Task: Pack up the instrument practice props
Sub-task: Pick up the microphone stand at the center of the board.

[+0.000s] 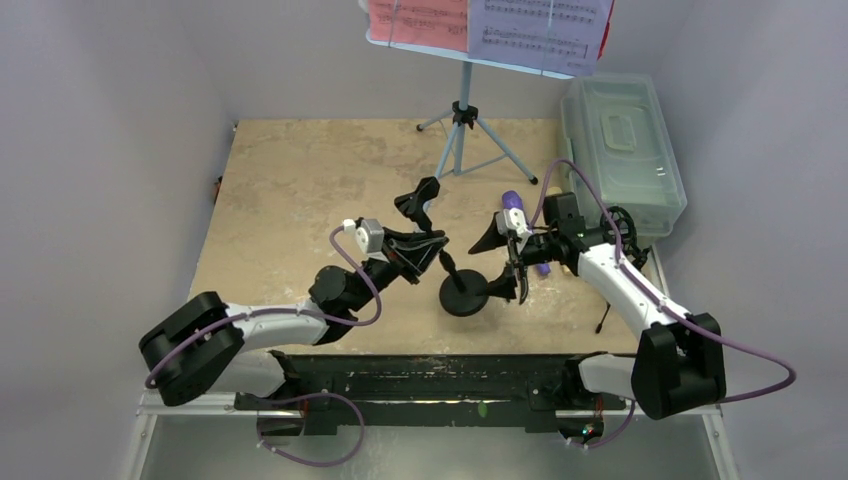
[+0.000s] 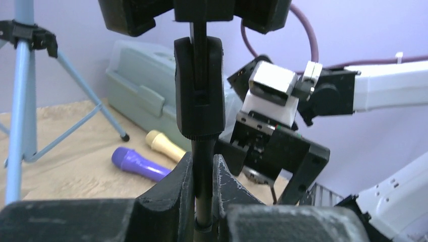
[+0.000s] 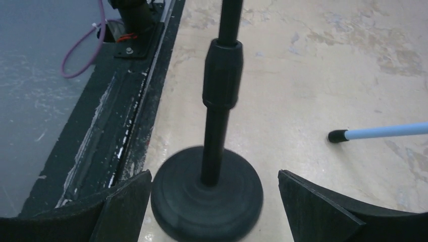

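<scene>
My left gripper (image 1: 437, 255) is shut on the shaft of the black round-base pole (image 2: 203, 166). The pole leans, with its round base (image 1: 463, 292) on the table. My right gripper (image 1: 505, 285) is open, its jaws above that base (image 3: 207, 196) without touching it. A purple microphone (image 2: 136, 162) and a cream microphone (image 2: 164, 145) lie on the table behind the right arm. The light-blue music stand (image 1: 462, 130) stands at the back on its tripod legs, holding a red page (image 1: 418, 20) and a light-purple page (image 1: 540, 25).
A translucent grey-green box (image 1: 625, 150) with its lid shut sits at the back right, next to the microphones. One stand leg tip (image 3: 337, 135) rests near my right gripper. The black rail (image 3: 126, 116) runs along the table's near edge.
</scene>
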`<state>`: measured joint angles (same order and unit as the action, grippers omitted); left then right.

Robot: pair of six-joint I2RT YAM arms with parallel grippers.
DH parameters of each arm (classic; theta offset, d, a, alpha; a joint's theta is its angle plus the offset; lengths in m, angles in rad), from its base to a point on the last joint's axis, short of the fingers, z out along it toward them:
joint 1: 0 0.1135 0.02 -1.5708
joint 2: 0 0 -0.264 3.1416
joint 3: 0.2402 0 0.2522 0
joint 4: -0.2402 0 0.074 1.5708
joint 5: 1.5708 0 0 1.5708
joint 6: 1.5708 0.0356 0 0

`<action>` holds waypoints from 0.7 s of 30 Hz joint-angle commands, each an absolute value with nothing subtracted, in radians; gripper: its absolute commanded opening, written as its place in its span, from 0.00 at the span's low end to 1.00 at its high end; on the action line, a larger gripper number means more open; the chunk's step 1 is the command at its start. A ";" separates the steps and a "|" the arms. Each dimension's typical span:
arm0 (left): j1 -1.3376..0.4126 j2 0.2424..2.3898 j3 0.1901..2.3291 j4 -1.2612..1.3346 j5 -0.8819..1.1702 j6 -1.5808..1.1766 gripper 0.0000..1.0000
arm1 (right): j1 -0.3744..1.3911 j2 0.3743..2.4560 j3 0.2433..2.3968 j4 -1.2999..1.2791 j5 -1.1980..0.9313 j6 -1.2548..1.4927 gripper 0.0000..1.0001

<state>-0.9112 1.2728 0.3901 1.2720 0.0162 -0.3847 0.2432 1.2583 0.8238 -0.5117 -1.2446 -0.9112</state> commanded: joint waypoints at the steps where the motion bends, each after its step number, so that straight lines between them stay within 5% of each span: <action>1: -0.920 1.376 0.473 1.601 0.003 -0.521 0.00 | 0.262 1.233 0.808 -0.387 -1.335 -0.761 0.99; 5: -0.929 1.459 0.492 1.714 0.003 -0.543 0.00 | 0.269 1.206 0.736 -0.106 -1.361 -0.458 0.99; 8: -0.931 1.466 0.500 1.720 0.003 -0.529 0.00 | 0.288 1.205 0.703 0.025 -1.349 -0.322 0.89; 12: -0.931 1.445 0.500 1.710 -0.043 -0.515 0.00 | 0.324 1.239 0.714 0.036 -1.334 -0.291 0.77; 21: -0.934 1.455 0.514 1.772 -0.060 -0.505 0.00 | 0.351 1.271 0.729 0.028 -1.304 -0.286 0.75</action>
<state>-0.9310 1.4876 0.4557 1.4120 -0.0345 -0.4873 0.3450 1.2598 0.7067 0.0013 -1.3033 -0.3092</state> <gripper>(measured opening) 0.088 0.757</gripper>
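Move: The left hand holds the microphone stand by its upper pole, and the right gripper it is bringing the stand to is roughly 9 cm to its right, about 10 cm lower and 1 cm farther back. From the right hand, the stand's collar is about 7 cm to the left, level and straight ahead of its leftward-pointing fingers, with the round base under that, 6 cm left, 1 cm ahead and 13 cm down. Down on the table, the pliers lie 5 cm ahead and 4 cm right of the right hand, and the purple microphone 14 cm ahead and 7 cm right. Keeping its pinch on the upper pole, the left hand carries the stand some 3 cm right towards the right gripper and a little forward, rising briefly, then sinking about 3 cm before easing up slightly. The right hand meets it, reaching about 3 cm left with a slight drift back and up, while it rolls about 13 degrees so its forward finger dips, and its wide-open fingers draw in by about a quarter around the collar, still well short of shut. ##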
